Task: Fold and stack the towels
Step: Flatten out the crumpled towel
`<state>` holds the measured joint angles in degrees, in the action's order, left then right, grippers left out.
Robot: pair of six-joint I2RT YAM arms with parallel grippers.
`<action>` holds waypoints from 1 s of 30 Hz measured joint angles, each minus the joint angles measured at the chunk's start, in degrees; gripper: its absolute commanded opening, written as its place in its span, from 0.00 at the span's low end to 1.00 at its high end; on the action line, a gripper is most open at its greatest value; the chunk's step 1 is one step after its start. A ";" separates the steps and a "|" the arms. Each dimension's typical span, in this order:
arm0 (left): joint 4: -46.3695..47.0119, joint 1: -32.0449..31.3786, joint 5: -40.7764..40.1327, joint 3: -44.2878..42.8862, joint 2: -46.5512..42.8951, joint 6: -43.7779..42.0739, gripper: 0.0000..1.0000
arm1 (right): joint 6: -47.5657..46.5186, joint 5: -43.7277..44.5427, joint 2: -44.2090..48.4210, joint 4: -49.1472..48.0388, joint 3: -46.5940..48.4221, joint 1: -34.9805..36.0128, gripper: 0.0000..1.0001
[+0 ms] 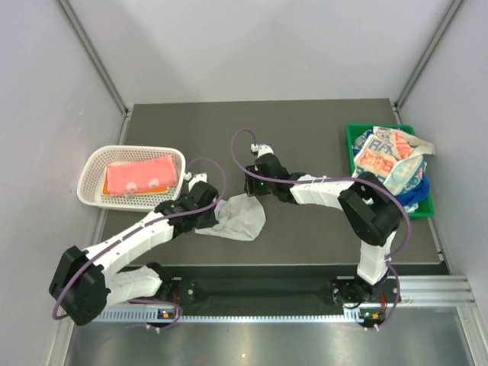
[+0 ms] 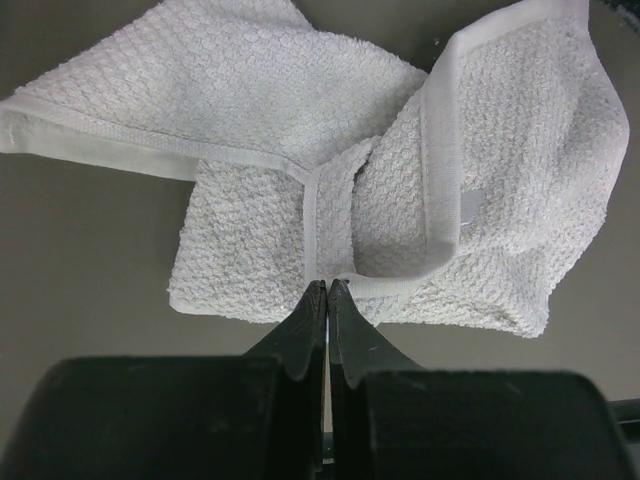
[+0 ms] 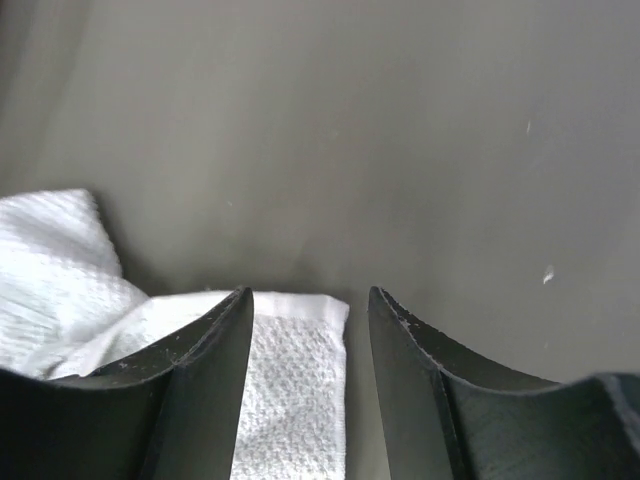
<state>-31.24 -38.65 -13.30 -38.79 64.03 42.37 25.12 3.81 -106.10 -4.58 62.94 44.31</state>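
Note:
A plain white towel (image 1: pixel 240 217) lies crumpled on the dark table, between the two arms. My left gripper (image 1: pixel 210 201) is shut, its tips (image 2: pixel 327 285) pinching the hem at the near edge of the towel (image 2: pixel 500 200), whose two flaps spread away from them. Over the towel's upper right corner my right gripper (image 1: pixel 252 191) hangs open (image 3: pixel 310 292); a corner of the cloth (image 3: pixel 290 390) shows between and below its fingers, touching neither. A folded pink towel (image 1: pixel 137 174) lies on an orange one (image 1: pixel 107 191) in the basket. The lettered white towel (image 1: pixel 385 156) and a blue towel (image 1: pixel 415 194) are heaped in the bin.
The white mesh basket (image 1: pixel 91 171) stands at the table's left edge. A green bin (image 1: pixel 352 145) stands at the right edge, behind the right arm's elbow. Grey walls close the table in on three sides.

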 measured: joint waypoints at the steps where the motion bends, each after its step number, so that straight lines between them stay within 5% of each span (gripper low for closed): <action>1: 0.00 0.00 0.15 0.00 0.02 -0.02 0.00 | 0.09 0.50 -0.20 0.76 0.13 0.28 0.50; 10: 0.11 0.15 0.63 -0.11 0.57 -0.02 0.00 | 1.49 6.47 -4.24 7.08 3.74 3.10 0.49; 18: 0.13 0.17 0.83 -0.55 1.03 -0.02 0.00 | 1.77 12.39 -7.19 9.77 7.69 6.56 0.26; 26: 0.13 0.26 0.83 -1.36 1.01 -0.07 0.00 | 2.58 15.93 -5.05 11.02 5.03 6.67 0.25; 30: 0.07 0.31 0.83 -1.62 1.01 -0.09 0.00 | 2.73 15.78 -4.70 11.04 4.55 6.64 0.03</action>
<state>-31.18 -38.35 -12.47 -40.40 65.04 42.28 27.86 19.59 -110.80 6.46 67.48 50.96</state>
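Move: The crumpled white towel's far corner lies just under the open right gripper, about 2 cm back, 1 cm to its right and 4 cm below. The towel's rumpled middle is some 8 cm back and 4 cm to the left, 5 cm below; the shut left gripper stands low near it, about 9 cm back, 10 cm left and 3 cm lower. From the left gripper the corner is roughly 7 cm ahead, 11 cm to the right and slightly below. Bring the right gripper down about 3 cm and back a couple onto the towel's far corner, shifting a little right, then left, then right again once low, while rolling it some 15 degrees so its left side dips. Close the half-open fingers nearly shut to pinch the corner's hem. ##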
